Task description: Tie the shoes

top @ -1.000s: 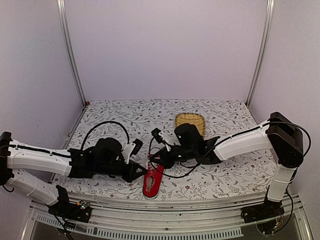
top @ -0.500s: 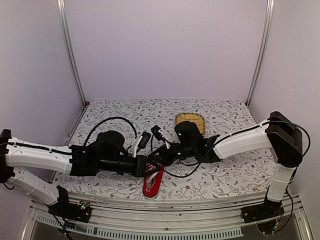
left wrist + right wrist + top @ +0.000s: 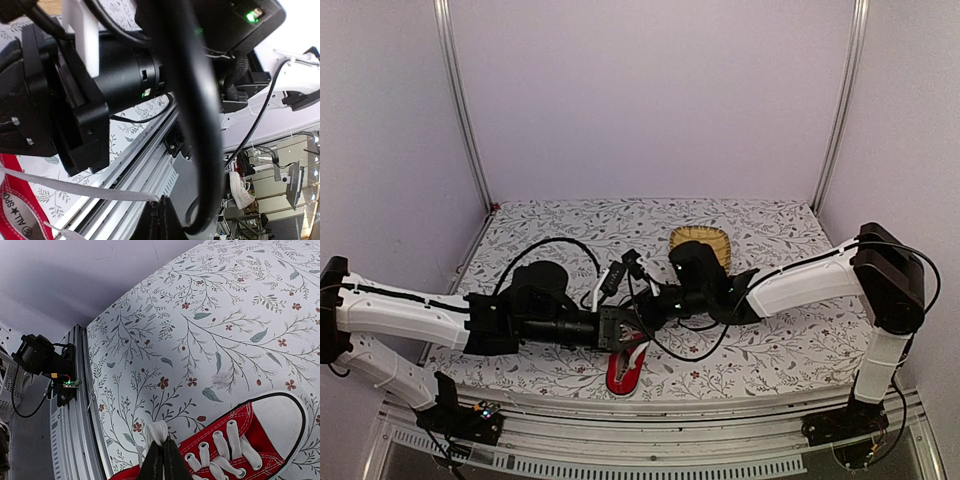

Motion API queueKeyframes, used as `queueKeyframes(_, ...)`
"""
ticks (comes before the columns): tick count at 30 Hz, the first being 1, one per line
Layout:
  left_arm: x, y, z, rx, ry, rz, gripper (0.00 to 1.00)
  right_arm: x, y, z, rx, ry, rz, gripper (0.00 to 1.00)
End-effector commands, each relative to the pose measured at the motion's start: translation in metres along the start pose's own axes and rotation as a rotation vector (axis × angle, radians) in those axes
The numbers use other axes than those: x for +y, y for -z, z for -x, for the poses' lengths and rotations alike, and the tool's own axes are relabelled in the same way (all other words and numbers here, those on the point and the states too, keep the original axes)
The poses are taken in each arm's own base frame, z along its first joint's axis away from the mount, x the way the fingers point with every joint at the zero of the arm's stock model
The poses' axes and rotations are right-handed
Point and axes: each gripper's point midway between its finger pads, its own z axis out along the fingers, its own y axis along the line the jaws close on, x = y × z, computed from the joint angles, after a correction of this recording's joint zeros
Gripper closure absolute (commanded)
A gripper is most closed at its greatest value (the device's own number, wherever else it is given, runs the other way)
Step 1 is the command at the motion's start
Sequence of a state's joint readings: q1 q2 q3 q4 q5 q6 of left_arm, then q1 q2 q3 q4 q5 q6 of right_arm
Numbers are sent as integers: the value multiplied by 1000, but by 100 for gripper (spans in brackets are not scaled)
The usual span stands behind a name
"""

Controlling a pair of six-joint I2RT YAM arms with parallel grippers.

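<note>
The red shoe (image 3: 625,370) lies at the near table edge with its white toe cap (image 3: 281,415) pointing away from the arms. My left gripper (image 3: 624,330) hovers over it, shut on a white lace (image 3: 75,190) that runs taut back toward the shoe (image 3: 20,220). My right gripper (image 3: 647,316) sits just right of the left one, almost touching it. In the right wrist view the right gripper (image 3: 164,444) is shut on a folded loop of white lace (image 3: 158,432) beside the shoe's eyelets (image 3: 235,440). The right arm's black wrist (image 3: 100,95) fills the left wrist view.
A yellow woven basket (image 3: 701,241) stands behind the right arm. Black cables (image 3: 545,248) loop above both wrists. The floral tablecloth (image 3: 210,315) ends at a metal rail (image 3: 75,405) close to the shoe. Side posts (image 3: 460,100) frame the table.
My left gripper has travelled right over the shoe with its lace, until it meets the right gripper. The right gripper has barely moved and keeps its loop.
</note>
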State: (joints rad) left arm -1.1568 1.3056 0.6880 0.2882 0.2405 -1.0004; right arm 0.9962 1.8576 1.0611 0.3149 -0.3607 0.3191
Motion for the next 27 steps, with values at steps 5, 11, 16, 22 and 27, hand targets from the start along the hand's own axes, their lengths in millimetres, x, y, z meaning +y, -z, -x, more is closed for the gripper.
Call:
queueKeyframes(5, 38, -6, -26, 33, 27, 98, 100, 1, -6, 10, -23, 3, 12, 98)
queueKeyframes(11, 91, 1, -46, 84, -3, 323, 91, 4, -5, 13, -28, 8, 23, 98)
queueKeyframes(16, 102, 24, -39, 53, -57, 420, 69, 7, -4, 13, -25, 20, 38, 98)
queueKeyframes(22, 112, 59, -21, -16, -96, 506, 54, 13, -2, 11, -20, 34, 66, 98)
queueKeyframes(27, 119, 77, 3, -104, -119, 486, 44, 23, -1, 7, -8, 59, 129, 98)
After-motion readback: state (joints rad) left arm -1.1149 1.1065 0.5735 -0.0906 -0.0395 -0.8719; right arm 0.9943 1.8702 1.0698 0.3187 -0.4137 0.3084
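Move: The lace in the left fingers is being taken to the shoe's ankle opening, about 3 cm ahead of the left hand, 6 cm to its left and 15 cm below. The loop pinched by the right gripper is roughly 9 cm ahead, 6 cm left and 7 cm lower; the laced front lies another 3 cm beyond that loop and 6 cm below it. From the right hand, the opening is some 6 cm back, level sideways, 8 cm below. The lace, already wrapped round in front of the right gripper, is carried down about 9 cm by the left hand, its fingers tipping some 20 degrees more downward while they open about halfway and let go. Still opening, that hand draws off to the left, about 9 cm in all, rising a little and edging forward at the end. The right hand stays put and keeps its pinch on the loop. ##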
